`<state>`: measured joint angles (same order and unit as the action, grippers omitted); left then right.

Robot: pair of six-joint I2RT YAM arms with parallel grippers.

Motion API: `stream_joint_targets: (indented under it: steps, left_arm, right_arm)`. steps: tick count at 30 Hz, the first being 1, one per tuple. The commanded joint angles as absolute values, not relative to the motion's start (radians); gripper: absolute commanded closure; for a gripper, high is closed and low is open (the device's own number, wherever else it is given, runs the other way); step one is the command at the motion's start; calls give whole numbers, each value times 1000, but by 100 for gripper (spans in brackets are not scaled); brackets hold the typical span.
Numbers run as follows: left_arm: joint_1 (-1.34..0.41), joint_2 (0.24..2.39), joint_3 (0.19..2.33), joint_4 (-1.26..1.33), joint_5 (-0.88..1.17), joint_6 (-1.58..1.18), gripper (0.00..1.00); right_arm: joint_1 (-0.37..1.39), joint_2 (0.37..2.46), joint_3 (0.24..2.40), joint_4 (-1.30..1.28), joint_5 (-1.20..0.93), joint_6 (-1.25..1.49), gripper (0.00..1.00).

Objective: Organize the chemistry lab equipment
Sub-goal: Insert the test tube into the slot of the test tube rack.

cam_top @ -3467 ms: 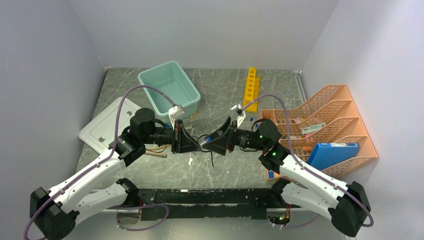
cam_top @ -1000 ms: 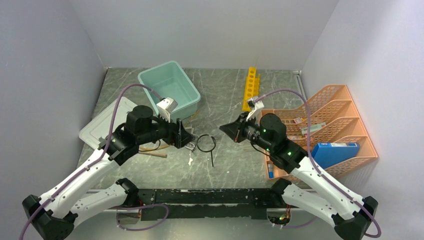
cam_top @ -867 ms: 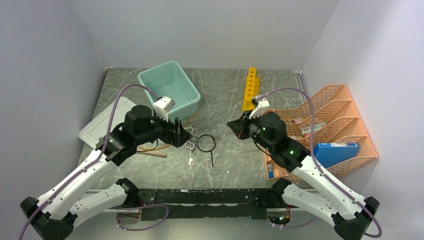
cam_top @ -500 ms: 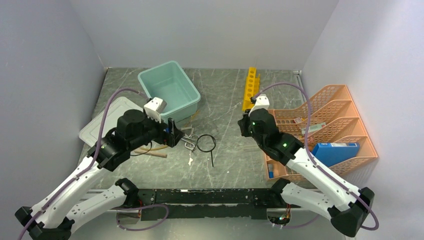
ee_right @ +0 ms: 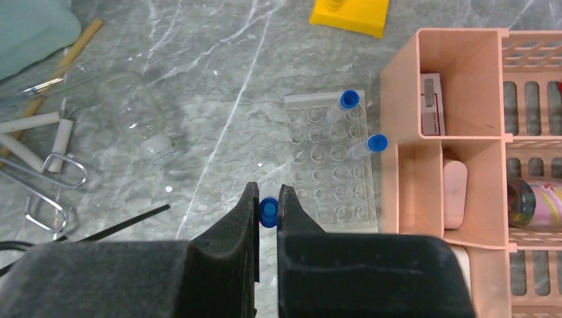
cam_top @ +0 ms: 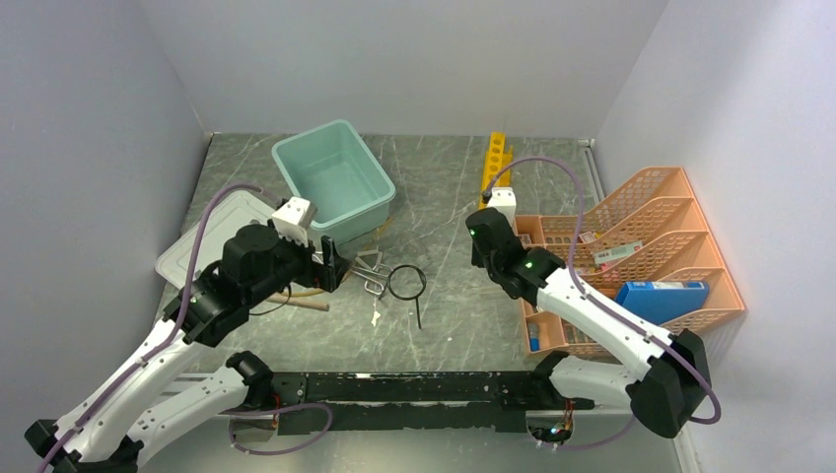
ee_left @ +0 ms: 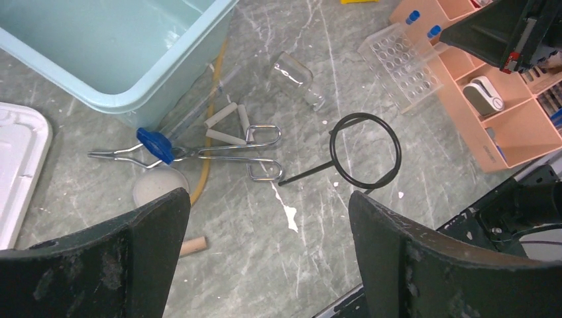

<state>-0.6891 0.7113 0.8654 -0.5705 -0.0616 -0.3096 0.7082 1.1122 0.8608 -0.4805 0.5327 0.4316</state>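
My right gripper (ee_right: pixel 268 199) points down and is shut on a small blue-capped clear tube (ee_right: pixel 268 212), just left of a clear tube rack (ee_right: pixel 335 192). That rack holds two blue-capped tubes (ee_right: pixel 349 101). My left gripper (ee_left: pixel 268 205) hangs wide open with nothing in it above bare table. Ahead of it lie the black wire ring stand (ee_left: pixel 366 152), silver metal tongs (ee_left: pixel 262 169), the tan hose (ee_left: pixel 211 132) and a wooden stick (ee_left: pixel 192 246). The yellow test-tube rack (cam_top: pixel 495 175) stands at the back.
A pale teal tub (cam_top: pixel 333 177) sits at the back left with its lid (cam_top: pixel 202 246) beside it. The orange mesh organiser (cam_top: pixel 641 256) with a blue box (cam_top: pixel 656 301) fills the right side. A glass vial (ee_right: pixel 136 112) lies between tongs and clear rack.
My left gripper has drawn back to the left and its jaws have spread wider. My right arm has swung from pointing left to pointing down beside the clear rack, still holding the tube.
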Motion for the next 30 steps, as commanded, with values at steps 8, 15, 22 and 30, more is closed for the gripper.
stream_joint_targets:
  steps: [8, 15, 22, 30]
  left_arm:
    - [-693, 640, 811, -558, -141, -282, 7]
    - [-693, 644, 812, -563, -147, -279, 7]
    - [-693, 646, 811, -558, -142, -278, 8]
    - [-693, 652, 810, -557, -140, -276, 8]
  right_arm:
    - [617, 1191, 823, -382, 598, 463, 100]
    - [561, 1221, 817, -362, 559, 456, 100]
    - [515, 1242, 797, -354, 514, 461, 100]
    - [488, 1246, 780, -330, 484, 464, 100]
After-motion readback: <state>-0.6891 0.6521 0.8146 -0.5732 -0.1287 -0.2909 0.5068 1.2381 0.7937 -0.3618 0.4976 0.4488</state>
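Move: The clear test tube rack, where the tube held by the right hand is going, has its middle about 5 cm to this hand's right, 3 cm ahead and some 12 cm below. Two blue-capped tubes stand in it, one about 7 cm ahead and 5 cm right of the hand, the other 4 cm ahead and 7 cm right. The yellow rack lies some 22 cm ahead, 6 cm right; the glass bottle 7 cm ahead, 12 cm left. From the left hand the clear rack is roughly 32 cm right and 10 cm ahead. Down and to the right at once, about 5 cm each, and some 3 cm forward in the first half, the right hand carries the blue-capped test tube in over the slots of the clear rack, towards the two tubes standing there. It turns clockwise some 10 degrees on the way; the fingers stay shut on the tube just below its cap, and the hand is slowing at the end. ##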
